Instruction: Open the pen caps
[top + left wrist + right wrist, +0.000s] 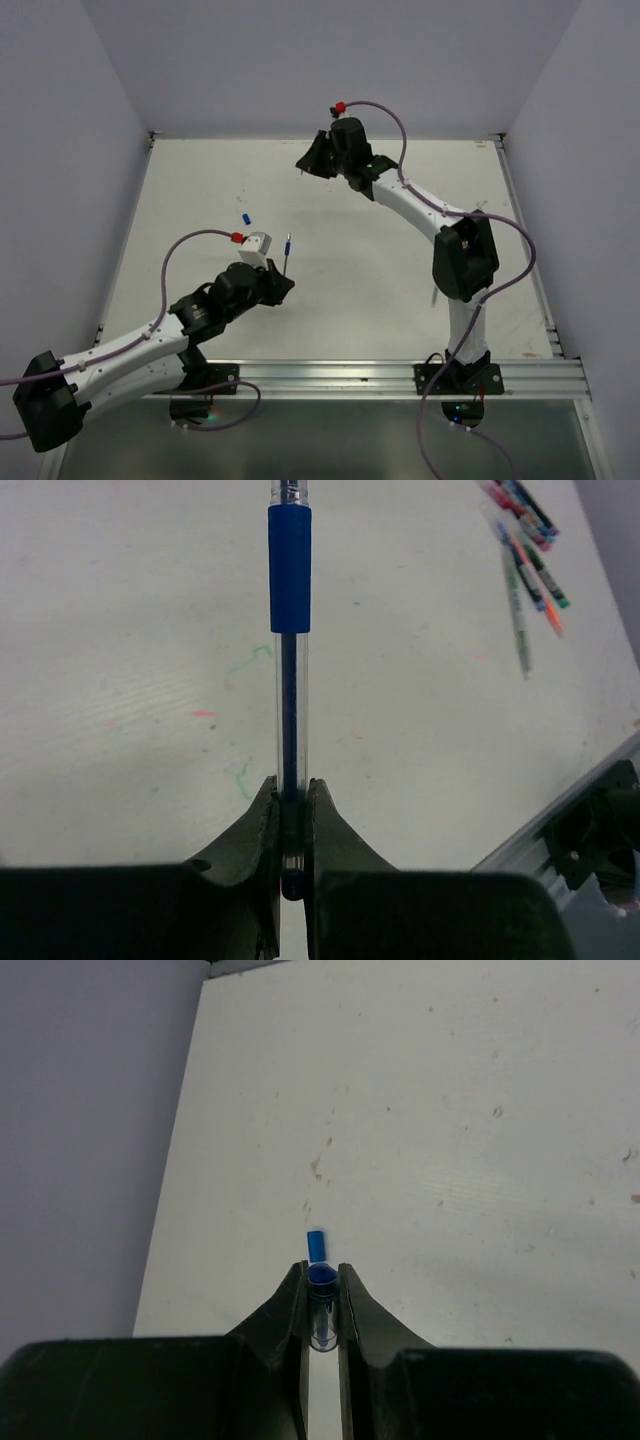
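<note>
My left gripper (290,792) (285,283) is shut on the lower end of a clear-barrelled pen (290,710) (287,245). The pen points away from the jaws and carries a blue sleeve (290,570) further up. Over the far middle of the table, my right gripper (321,1278) (304,165) is shut on a short clear pen cap (321,1305) with a blue end. Left of my right gripper and nearer the front, a small blue cap (316,1244) (245,217) lies on the table, apart from both grippers.
Several capped pens (525,550) lie in a loose bunch, seen at the top right of the left wrist view. The metal rail (400,378) with both arm bases runs along the near edge. Walls close in the white table (200,180) at the left, back and right.
</note>
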`<state>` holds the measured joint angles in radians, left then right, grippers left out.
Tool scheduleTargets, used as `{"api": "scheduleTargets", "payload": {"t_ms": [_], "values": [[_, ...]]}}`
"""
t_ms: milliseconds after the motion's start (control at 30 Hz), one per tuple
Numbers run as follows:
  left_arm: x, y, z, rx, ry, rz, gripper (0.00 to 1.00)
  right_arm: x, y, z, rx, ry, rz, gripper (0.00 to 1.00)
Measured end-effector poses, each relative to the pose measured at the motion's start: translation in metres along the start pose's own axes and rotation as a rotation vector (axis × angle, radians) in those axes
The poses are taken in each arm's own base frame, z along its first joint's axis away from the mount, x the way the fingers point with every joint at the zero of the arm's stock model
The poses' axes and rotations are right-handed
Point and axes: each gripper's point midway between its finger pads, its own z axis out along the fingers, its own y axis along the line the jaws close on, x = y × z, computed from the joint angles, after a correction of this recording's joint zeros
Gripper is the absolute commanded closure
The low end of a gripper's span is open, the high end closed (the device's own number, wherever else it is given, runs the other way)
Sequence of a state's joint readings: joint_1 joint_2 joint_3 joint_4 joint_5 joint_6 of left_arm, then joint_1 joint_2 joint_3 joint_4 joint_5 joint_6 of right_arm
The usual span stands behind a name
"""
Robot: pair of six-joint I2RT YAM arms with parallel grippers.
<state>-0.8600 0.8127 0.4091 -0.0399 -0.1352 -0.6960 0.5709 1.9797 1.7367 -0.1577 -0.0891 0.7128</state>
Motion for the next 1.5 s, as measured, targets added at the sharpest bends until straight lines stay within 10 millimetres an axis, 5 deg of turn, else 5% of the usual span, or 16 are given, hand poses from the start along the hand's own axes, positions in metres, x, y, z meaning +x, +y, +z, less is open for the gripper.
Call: {"api": "scheduleTargets", "payload": {"t_ms": [233, 433, 600, 767, 1033, 1300, 1500], "values": [[-0.015, 0.048, -0.019, -0.305, -0.066, -0.093, 1.0, 0.091, -0.022, 0.041, 0.049, 0.23, -0.049, 1.0], [-0.039, 0.06, -0.039, -0.406, -0.156, -0.133, 1.0, 0.174, -0.032, 0.065, 0.083, 0.391, -0.087, 1.0], [-0.048, 0.062, -0.047, -0.426, -0.192, -0.143, 1.0, 0.211, -0.023, 0.083, 0.07, 0.438, -0.126, 1.0], [-0.043, 0.061, -0.043, -0.41, -0.184, -0.143, 1.0, 0.215, -0.011, 0.094, 0.053, 0.423, -0.153, 0.97], [0.0, 0.073, -0.024, -0.406, -0.057, -0.108, 1.0, 0.2, -0.003, 0.115, 0.046, 0.366, -0.168, 0.83], [-0.002, 0.068, -0.021, -0.383, -0.066, -0.114, 1.0, 0.204, -0.008, 0.133, 0.052, 0.355, -0.177, 0.75], [-0.003, 0.068, -0.022, -0.382, -0.068, -0.11, 1.0, 0.199, -0.007, 0.134, 0.061, 0.34, -0.183, 0.59]]}}
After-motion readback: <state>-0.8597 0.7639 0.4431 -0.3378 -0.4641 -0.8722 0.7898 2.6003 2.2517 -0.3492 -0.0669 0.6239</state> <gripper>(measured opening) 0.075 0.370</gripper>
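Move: The right hand, already holding the pulled-off pen cap, has the blue marker cap on the table about 17 cm to its left, 1 cm back and 21 cm below. The uncapped marker lies some 18 cm nearer the base than that cap. From the left hand, which holds the open pen, the marker is roughly 9 cm ahead, 12 cm left and 11 cm down, and the marker cap about 27 cm ahead, 12 cm left. Right hand sinks about 20 cm leftward beside the marker cap, releasing pen cap; left hand carries pen left. ##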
